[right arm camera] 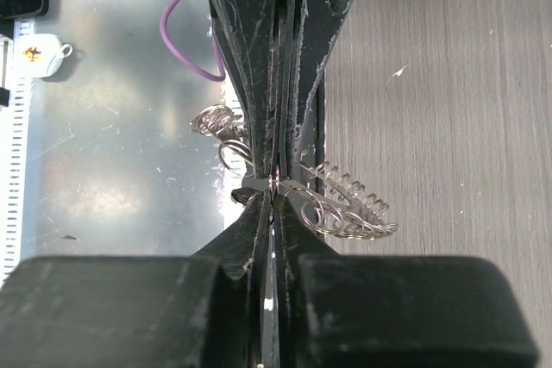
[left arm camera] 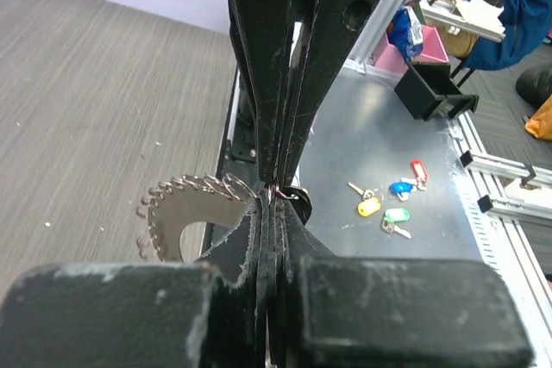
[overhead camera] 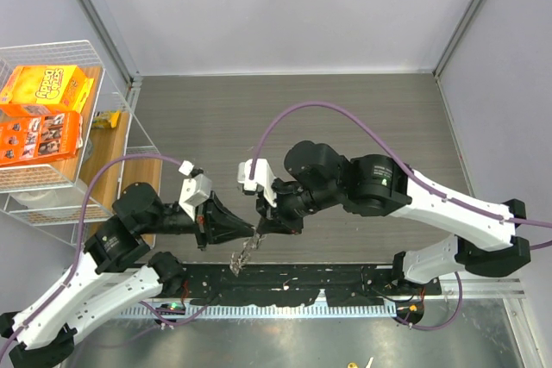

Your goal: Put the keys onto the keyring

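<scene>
My two grippers meet tip to tip above the table's near edge. My left gripper (overhead camera: pixel 253 232) (left arm camera: pixel 274 199) is shut on the keyring (overhead camera: pixel 244 256). The ring's silvery wire coils fan out like a toothed wheel (left arm camera: pixel 183 213) left of its tips, and in the right wrist view they curl as loops (right arm camera: pixel 349 206) on both sides of its fingers. My right gripper (overhead camera: pixel 261 223) (right arm camera: pixel 274 189) is shut at the same spot. A small black key head (right arm camera: pixel 239 196) (left arm camera: pixel 299 199) sits against its tip, pinched with the thin ring wire. How far the key sits on the ring is hidden by the fingers.
A wire basket (overhead camera: pixel 95 140) with orange cereal boxes (overhead camera: pixel 43 114) stands at the far left beside a wooden board (overhead camera: pixel 129 174). Below the table's edge, several coloured key tags (left arm camera: pixel 384 202) lie on a metal surface, near a black box (left arm camera: pixel 431 92) and a pink bin.
</scene>
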Controlling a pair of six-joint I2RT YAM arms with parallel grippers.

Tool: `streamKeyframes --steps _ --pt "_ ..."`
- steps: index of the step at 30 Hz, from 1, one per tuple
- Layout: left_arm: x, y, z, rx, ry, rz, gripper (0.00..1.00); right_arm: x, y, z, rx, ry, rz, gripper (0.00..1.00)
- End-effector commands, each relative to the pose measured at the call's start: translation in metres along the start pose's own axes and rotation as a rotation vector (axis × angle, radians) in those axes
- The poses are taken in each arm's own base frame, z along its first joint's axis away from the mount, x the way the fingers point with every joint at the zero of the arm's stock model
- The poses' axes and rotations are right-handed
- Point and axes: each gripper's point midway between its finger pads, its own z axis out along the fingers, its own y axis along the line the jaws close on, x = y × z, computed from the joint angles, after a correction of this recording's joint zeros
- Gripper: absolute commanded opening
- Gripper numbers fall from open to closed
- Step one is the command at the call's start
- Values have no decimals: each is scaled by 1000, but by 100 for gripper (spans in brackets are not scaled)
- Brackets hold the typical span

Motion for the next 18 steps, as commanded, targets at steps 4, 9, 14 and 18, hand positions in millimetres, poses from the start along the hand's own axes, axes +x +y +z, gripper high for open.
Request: streamKeyframes --steps 4,9,14,18 --pt "-21 0 1 -11 -114 37 0 -35 12 -26 -17 -204 -51 17" --pt "-26 -1 1 -6 -138 45 0 -37 13 -31 -13 -234 -56 30" --pt "-31 -2 1 -6 -162 48 0 -36 13 -39 5 -267 -69 40" --pt "-38 -5 0 7 -208 53 0 -29 9 -41 28 -287 -92 41"
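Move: The keyring's wire-edged disc hangs from the left hand's shut fingertips, its middle about 3 cm below them, 1 cm back and roughly 1 cm to the left. The right hand's nearly shut tips meet the same rim from the other side, leaving the disc's middle about 3 cm below them, 1 cm back and 2 cm to the left. The yellow-tagged key lies far off on the metal sheet, some 23 cm back, 22 cm right and 35 cm below the right hand. The keyring's rim is let go by the right fingers, which open to under half width as that hand rises about 3 cm and draws some 1.5 cm to the right, its pointing tips tilting up about 10 degrees. The left hand keeps its pinch on the rim, easing about 1 cm forward and slightly up. ##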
